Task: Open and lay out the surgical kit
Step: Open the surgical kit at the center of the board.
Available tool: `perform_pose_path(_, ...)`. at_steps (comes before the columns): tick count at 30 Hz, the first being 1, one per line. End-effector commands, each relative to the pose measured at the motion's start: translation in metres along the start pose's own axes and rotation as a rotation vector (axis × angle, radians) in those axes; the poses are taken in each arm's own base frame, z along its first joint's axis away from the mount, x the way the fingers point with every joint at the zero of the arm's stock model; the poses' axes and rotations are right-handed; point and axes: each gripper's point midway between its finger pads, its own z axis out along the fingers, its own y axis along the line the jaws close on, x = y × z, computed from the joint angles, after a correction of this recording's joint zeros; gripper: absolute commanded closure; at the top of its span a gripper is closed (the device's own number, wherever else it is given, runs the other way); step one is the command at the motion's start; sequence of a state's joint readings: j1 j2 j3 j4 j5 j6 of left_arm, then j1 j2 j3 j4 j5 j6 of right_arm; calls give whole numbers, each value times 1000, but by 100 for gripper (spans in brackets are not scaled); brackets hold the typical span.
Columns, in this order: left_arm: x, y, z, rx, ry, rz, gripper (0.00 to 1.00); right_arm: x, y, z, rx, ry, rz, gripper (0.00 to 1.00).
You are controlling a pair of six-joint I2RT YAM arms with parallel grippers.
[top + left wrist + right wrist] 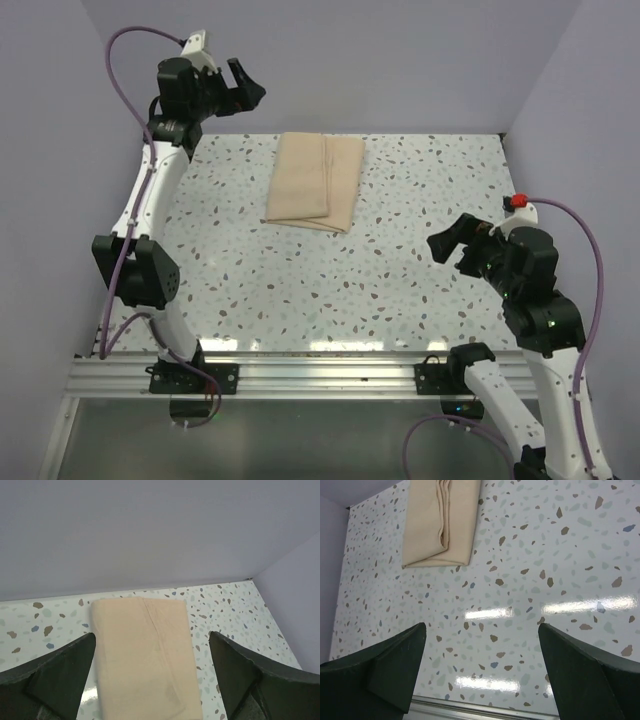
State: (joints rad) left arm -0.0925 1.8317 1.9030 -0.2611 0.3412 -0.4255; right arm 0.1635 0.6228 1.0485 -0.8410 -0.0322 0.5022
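The surgical kit [315,180] is a beige cloth wrap, folded shut, lying flat at the back middle of the speckled table. Its steel tray and instruments are hidden. My left gripper [246,84] is open and empty, held high above the back left, left of the wrap. In the left wrist view the wrap [142,655] lies between my spread fingers [60,672]. My right gripper [452,243] is open and empty over the table's right side, well short of the wrap. The right wrist view shows the wrap [440,520] far ahead at top left.
Lilac walls close the table at the back [400,60] and both sides. A metal rail [310,372] runs along the near edge, with both arm bases on it.
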Motion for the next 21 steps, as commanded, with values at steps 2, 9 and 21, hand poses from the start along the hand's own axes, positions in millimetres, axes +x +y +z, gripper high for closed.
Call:
perform_pose_path(2,-46,-8,-40,-64,-127,-27,0,12,6,5,-34,56,22,2)
perform_pose_path(9,-14,-26,-75,291,-329,-160,0,18,13,16,-73,89,52,2)
perform_pose_path(21,81,33,65,-241,214,121,26,9,-2,12,5,38,18,1)
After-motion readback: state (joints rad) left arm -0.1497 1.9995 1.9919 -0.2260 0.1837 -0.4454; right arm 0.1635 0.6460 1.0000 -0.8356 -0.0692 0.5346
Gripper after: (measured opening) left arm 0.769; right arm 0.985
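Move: The folded surgical kit lies some 35 cm below the left gripper, its middle about 16 cm to the right and 3 cm ahead. Its far-left corner is roughly 21 cm ahead and 5 cm right of that gripper, and the free edge of its folded flap about 20 cm right and 5 cm ahead. From the right gripper the kit's middle is around 36 cm ahead, 25 cm left and 28 cm down. Swing the empty left gripper up slightly and back about 6 cm, rolling its left side down. Then sweep it forward some 10 cm while sinking about 7 cm from the top of the swing, finishing with a slight move right towards the kit, the roll undone and the fingers starting to close. Ease the open right gripper down a couple of centimetres; touch nothing. ##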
